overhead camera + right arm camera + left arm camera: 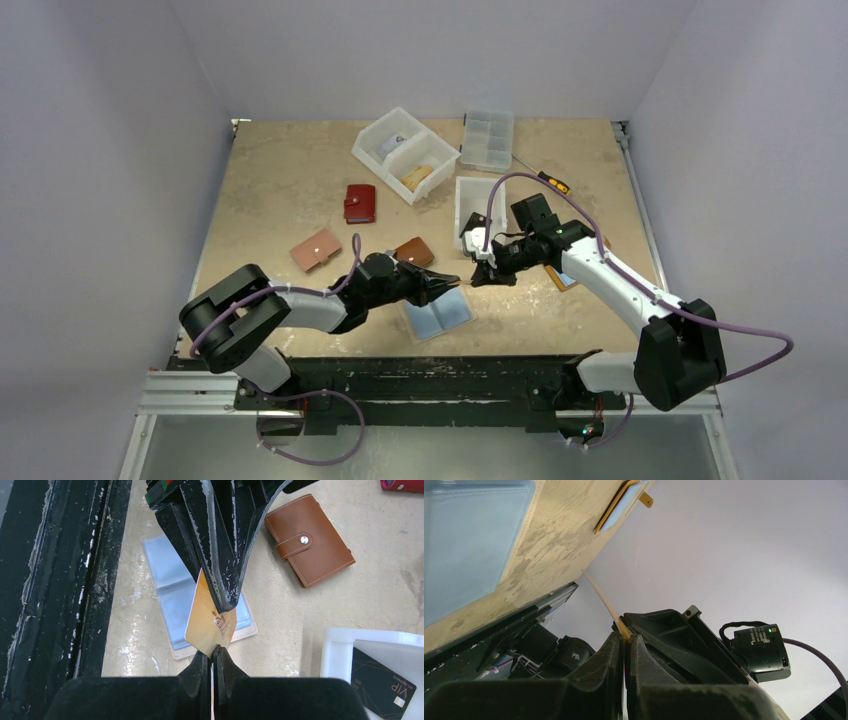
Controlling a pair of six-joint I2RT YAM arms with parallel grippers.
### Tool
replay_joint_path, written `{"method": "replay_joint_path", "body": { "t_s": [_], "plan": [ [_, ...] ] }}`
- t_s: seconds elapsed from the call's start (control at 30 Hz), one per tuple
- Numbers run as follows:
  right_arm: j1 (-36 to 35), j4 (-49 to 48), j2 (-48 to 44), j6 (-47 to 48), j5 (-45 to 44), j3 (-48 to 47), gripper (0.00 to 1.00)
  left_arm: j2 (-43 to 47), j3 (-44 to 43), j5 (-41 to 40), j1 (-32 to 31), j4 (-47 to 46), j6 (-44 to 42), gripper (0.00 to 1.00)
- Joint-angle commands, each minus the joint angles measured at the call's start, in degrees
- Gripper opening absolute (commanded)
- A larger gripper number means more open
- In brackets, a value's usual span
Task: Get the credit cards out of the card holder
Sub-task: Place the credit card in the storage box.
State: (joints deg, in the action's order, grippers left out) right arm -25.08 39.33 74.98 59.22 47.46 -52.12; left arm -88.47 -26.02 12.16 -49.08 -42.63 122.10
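A gold credit card [207,615] hangs in the air between my two grippers, above the open light-blue card holder [170,595]. My left gripper [626,641] is shut on one end of the card, which shows edge-on [601,596] in the left wrist view. My right gripper [213,652] is shut on the card's opposite corner. In the top view the grippers meet tip to tip, left gripper [450,283] and right gripper [480,278], over the open holder [438,315]. A black VIP card [382,680] lies in a white bin [340,647].
A closed brown holder [414,250], a pink holder [315,250] and a red holder [360,203] lie on the table. Another holder [560,277] lies under the right arm. White bins [405,153] and a clear organiser box [487,138] stand at the back, with a screwdriver [545,180] beside them.
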Motion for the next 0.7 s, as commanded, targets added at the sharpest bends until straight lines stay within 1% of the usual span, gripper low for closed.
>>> {"method": "replay_joint_path", "body": {
  "t_s": [0.0, 0.13, 0.27, 0.33, 0.4, 0.57, 0.67],
  "plan": [
    [-0.50, 0.15, -0.17, -1.33, 1.59, -1.14, 0.05, -0.55, -0.63, 1.90, -0.41, -7.58, -0.80, 0.00],
    [-0.50, -0.04, -0.14, -1.86, 1.58, -1.23, 0.16, -0.58, -0.61, 1.86, -0.59, -7.73, -0.77, 0.00],
    [-0.50, -0.30, -0.09, -2.72, 1.91, -1.32, 0.34, -0.32, -0.57, 1.81, -0.58, -7.81, -1.20, 0.00],
    [-0.36, -0.75, -0.01, -3.59, 2.24, -1.40, 0.45, -0.22, -0.45, 1.74, -0.62, -7.79, -1.27, 0.00],
    [-0.09, -0.99, 0.07, -4.33, 3.22, -1.71, 0.52, -0.13, -0.27, 1.74, -0.58, -7.75, -1.42, 0.00],
    [1.24, -0.14, 0.42, -5.43, 6.25, -2.99, 0.64, 0.13, -0.03, 1.93, -0.58, -7.53, -2.38, 0.00],
    [1.99, 2.38, 0.43, -4.08, 8.48, -3.77, 0.70, 0.35, -0.22, 1.90, -0.54, -6.38, -5.46, 0.00]
  ]
}}
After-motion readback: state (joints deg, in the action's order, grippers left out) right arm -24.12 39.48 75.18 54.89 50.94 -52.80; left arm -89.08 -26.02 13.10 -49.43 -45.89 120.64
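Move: The gold VIP card is already pinched by both grippers, its middle about 3 cm to the left of the right hand and about 3 cm to the right of the left hand. From the right hand, the storage box is some 17 cm ahead, 1 cm right and 9 cm below. The open card holder lies about 4 cm back, 7 cm left and 11 cm down, the brown wallet 9 cm ahead, 12 cm left and 11 cm down. Keep the left gripper shut on the gold card and hold nearly still while the right fingers open to about two thirds, ending their pinch on its right end. Late in the opening, ease both hands up about 1 cm, the right one also tilting some 5 degrees, its spread fingers staying around the card's end. ##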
